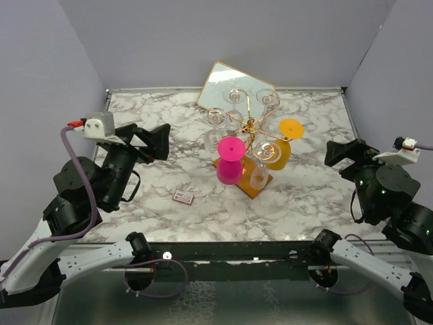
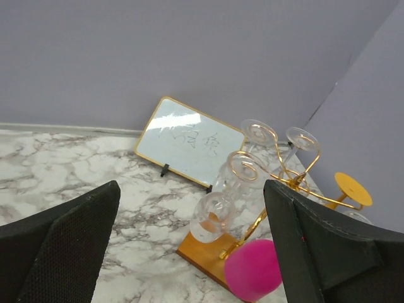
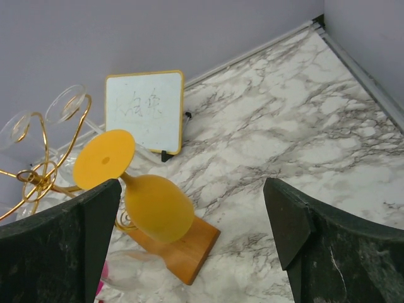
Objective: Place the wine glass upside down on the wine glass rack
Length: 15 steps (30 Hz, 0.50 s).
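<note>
The wine glass rack (image 1: 249, 127), gold scrolled wire on an orange-brown wooden base (image 1: 256, 187), stands mid-table. Hanging upside down on it are a pink wine glass (image 1: 230, 162), a yellow wine glass (image 1: 281, 145) and several clear ones (image 1: 215, 118). My left gripper (image 1: 159, 141) is open and empty, left of the rack and apart from it. In its wrist view the pink glass (image 2: 252, 270) and a clear glass (image 2: 213, 218) lie between the spread fingers (image 2: 63, 246). My right gripper (image 1: 342, 152) is open and empty to the right, facing the yellow glass (image 3: 154, 205).
A gold-framed whiteboard (image 1: 235, 84) leans against the back wall behind the rack. A small card (image 1: 183, 198) lies on the marble table (image 1: 135, 223) in front of the rack, to its left. Grey walls close in the left, right and back sides.
</note>
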{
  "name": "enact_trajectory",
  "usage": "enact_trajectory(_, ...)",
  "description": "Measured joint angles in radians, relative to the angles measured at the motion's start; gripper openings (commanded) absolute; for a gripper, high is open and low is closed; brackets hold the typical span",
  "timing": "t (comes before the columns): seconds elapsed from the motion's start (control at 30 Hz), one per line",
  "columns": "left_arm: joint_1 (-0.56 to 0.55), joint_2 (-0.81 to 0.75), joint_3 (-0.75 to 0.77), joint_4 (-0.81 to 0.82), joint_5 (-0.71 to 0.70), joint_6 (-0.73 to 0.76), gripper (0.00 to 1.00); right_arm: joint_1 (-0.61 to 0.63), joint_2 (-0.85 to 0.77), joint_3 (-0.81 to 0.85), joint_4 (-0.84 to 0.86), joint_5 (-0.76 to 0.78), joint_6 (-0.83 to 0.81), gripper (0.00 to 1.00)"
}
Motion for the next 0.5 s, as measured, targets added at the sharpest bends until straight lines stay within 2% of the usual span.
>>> enact_trajectory(0.2, 0.000, -0.053, 0.000, -0.039, -0.087, 0.004, 0.99, 0.000, -0.057, 0.017, -0.018, 0.082, -0.047, 0.98)
enact_trajectory(0.5, 0.000, -0.064, 0.000, -0.076, -0.137, 0.011, 0.99, 0.000, -0.121, 0.036, -0.018, 0.145, -0.067, 0.98)
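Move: The yellow wine glass already hangs upside down on the rack, roughly 11 cm ahead of the empty right hand, 13 cm to its left and 7 cm below; from the rack's hub it hangs about 14 cm to the right. A clear glass hangs some 8 cm left of the yellow one and 8 cm nearer. From the left hand the yellow glass is about 15 cm ahead, 39 cm right and 17 cm lower; the pink glass is 7 cm ahead, 19 cm right, equally low. The yellow glass and the loaded rack are left behind untouched as both empty, wide-open hands draw apart. The right hand goes about 5 cm right, backing 3 cm and rising 2 cm, while turning slightly clockwise and tipping up; the left hand eases some 4 cm left, almost level, turning a little counter-clockwise, and slows nearly to a stop. ##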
